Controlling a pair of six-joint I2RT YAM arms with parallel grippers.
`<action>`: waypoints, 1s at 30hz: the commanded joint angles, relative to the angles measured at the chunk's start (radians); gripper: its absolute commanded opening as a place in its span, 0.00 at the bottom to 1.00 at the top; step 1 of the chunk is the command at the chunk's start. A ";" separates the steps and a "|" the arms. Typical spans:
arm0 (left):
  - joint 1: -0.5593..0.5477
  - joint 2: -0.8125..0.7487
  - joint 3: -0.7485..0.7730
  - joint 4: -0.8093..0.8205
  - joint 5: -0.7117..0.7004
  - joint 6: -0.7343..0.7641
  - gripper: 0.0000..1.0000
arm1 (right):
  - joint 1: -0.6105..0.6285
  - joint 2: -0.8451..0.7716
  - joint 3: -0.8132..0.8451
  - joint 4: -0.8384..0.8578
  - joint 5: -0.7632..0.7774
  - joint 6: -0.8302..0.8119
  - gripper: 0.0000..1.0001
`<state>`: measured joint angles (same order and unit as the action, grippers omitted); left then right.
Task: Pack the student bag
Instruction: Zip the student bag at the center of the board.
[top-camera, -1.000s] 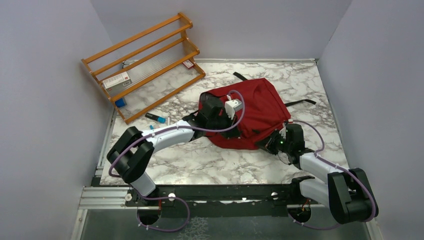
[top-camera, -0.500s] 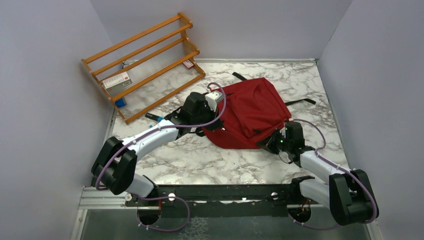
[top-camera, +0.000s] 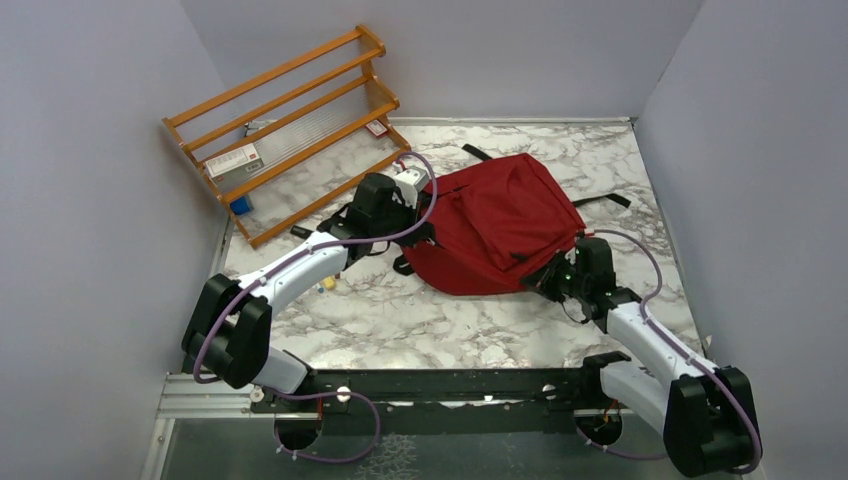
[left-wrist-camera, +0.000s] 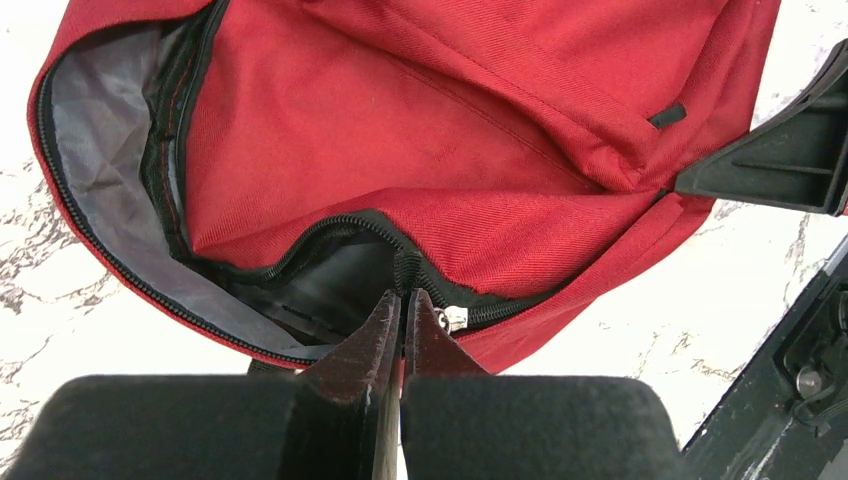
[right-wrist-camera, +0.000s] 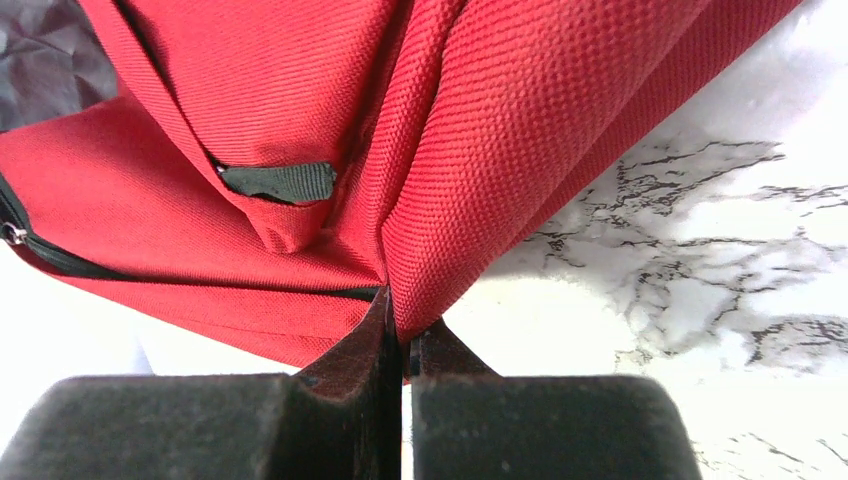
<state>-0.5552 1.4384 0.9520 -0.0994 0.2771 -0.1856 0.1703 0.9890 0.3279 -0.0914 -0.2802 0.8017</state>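
Note:
The student bag (top-camera: 500, 215) is a dark red backpack lying flat at the middle back of the marble table. At its left edge my left gripper (top-camera: 415, 235) is shut on the black zipper pull (left-wrist-camera: 407, 270), just beside the silver slider (left-wrist-camera: 452, 318). The zipper stands partly open there and grey lining (left-wrist-camera: 95, 130) shows inside. At the bag's near right corner my right gripper (top-camera: 548, 277) is shut on a fold of the red fabric (right-wrist-camera: 450, 250), pinched between the fingertips (right-wrist-camera: 375, 330).
A wooden rack (top-camera: 290, 130) with a few small boxes stands at the back left. A dark marker (top-camera: 312, 236) and a small item (top-camera: 328, 283) lie on the table beside my left arm. Black straps (top-camera: 600, 203) trail from the bag's far side. Grey walls enclose the table.
My left gripper has travelled left and back from over the bag's middle to its left edge, still shut, and the bag's left side has shifted with it. The right arm reached slightly further out.

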 joint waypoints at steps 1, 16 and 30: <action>0.021 -0.032 0.023 0.093 0.052 0.019 0.00 | -0.005 -0.064 0.081 -0.125 0.132 -0.074 0.05; 0.022 -0.032 0.010 0.174 0.125 0.028 0.00 | -0.006 -0.174 0.325 -0.321 0.152 -0.319 0.55; 0.041 -0.002 0.018 0.180 0.181 0.010 0.00 | 0.237 0.152 0.400 0.173 -0.226 -0.559 0.65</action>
<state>-0.5289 1.4384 0.9527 0.0242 0.4088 -0.1680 0.2871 1.0588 0.6399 -0.0692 -0.4549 0.3634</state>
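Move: The left hand's shut fingers already hold the black pull tab of the zip, its slider 1 or 2 cm back, right and below; the bag's open mouth lies about 9 cm ahead and 1 cm left of this hand, and the small black loop 15 cm right and 3 cm back. The right hand grips the bag's near right corner: from it the slider is roughly 7 cm ahead, 16 cm left and 7 cm higher, the loop 5 cm ahead and 2 cm left. Upward first: the right hand opens to well over half, lets go of the bag's corner and climbs about 12 cm while easing forward, then swings left over the bag towards the slider and the left hand, starting to sink again, its fingers levelling and turning some 30 degrees counter-clockwise. The left hand keeps its pinch on the pull tab and lifts it a little, about 3 cm, drifting slightly right. ##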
